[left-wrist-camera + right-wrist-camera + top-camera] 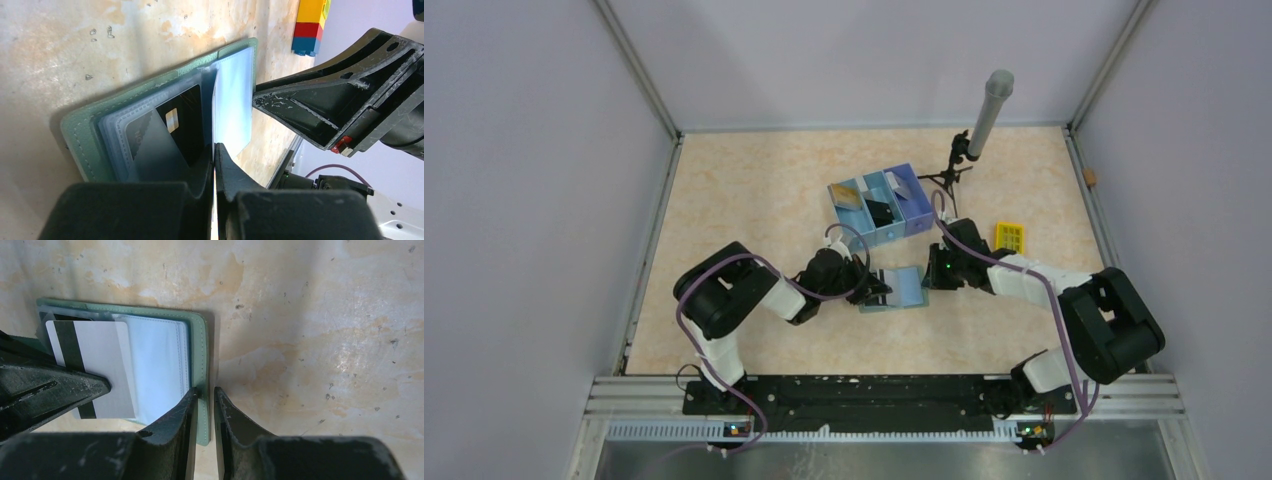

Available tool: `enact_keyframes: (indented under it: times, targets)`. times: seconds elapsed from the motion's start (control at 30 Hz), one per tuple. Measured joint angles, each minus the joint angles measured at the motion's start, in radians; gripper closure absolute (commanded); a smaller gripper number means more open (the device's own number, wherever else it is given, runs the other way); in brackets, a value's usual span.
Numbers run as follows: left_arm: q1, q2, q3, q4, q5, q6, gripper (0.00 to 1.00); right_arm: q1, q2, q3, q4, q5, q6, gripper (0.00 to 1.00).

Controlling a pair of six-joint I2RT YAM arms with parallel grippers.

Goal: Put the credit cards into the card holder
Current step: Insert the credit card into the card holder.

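Observation:
The card holder (904,287) lies open on the table between my two grippers, grey-green outside (200,335) and light blue inside. My left gripper (215,148) is shut on a silver credit card (100,357) with a black stripe. The card stands on edge (232,95) at the holder's fold, partly over a clear sleeve. A black credit card (185,117) with a chip sits in a sleeve of the left panel. My right gripper (203,391) is slightly open at the holder's right edge.
A blue three-compartment tray (916,222) with more cards stands just behind the holder. A yellow block (1009,237) lies to the right, behind my right arm. A grey pole on a small black tripod (986,115) stands at the back.

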State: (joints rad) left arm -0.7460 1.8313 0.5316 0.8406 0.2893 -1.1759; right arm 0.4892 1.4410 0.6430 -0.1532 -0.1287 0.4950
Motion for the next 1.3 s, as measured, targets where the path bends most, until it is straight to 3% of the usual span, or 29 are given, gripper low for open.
enact_keyframes:
  times: [0.4, 0.63, 0.87, 1.3]
  targets:
    - [-0.017, 0.007, 0.007, 0.011, -0.027, -0.002, 0.98, 0.0, 0.001, 0.0, 0.0, 0.0, 0.0, 0.83]
    - [-0.033, -0.001, 0.046, -0.073, -0.053, 0.015, 0.78, 0.0, 0.001, 0.0, 0.0, 0.0, 0.0, 0.83]
    - [-0.04, -0.065, 0.131, -0.299, -0.094, 0.091, 0.57, 0.0, 0.001, 0.0, 0.0, 0.003, 0.0, 0.85]
    - [-0.067, -0.127, 0.278, -0.638, -0.19, 0.229, 0.28, 0.0, 0.001, 0.0, 0.0, 0.004, -0.001, 0.85]
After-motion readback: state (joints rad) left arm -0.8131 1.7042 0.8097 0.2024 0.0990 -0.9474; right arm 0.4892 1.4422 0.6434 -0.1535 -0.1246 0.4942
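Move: Just right of the left fingertips, which pinch the upright white card, is the clear pocket on the holder's right page; its middle is about 4 cm to the right, 1 cm ahead and 2 cm below. The left page with the chip card is centred some 3 cm to the left, level front to back, while the drawer box lies about 19 cm ahead and 1 cm left. From the right hand, that pocket's middle is about 4 cm left and 1 cm ahead. Nudging about 1 cm to the right with the card still pinched, the left hand pushes it towards the right-page pocket. The fingers then open to roughly two-thirds, letting go, as the hand eases about 1.5 cm up and 1 cm forward and rolls some 20 degrees, its left side rising. The right hand stays put, fingertips at the holder's right edge at first. ##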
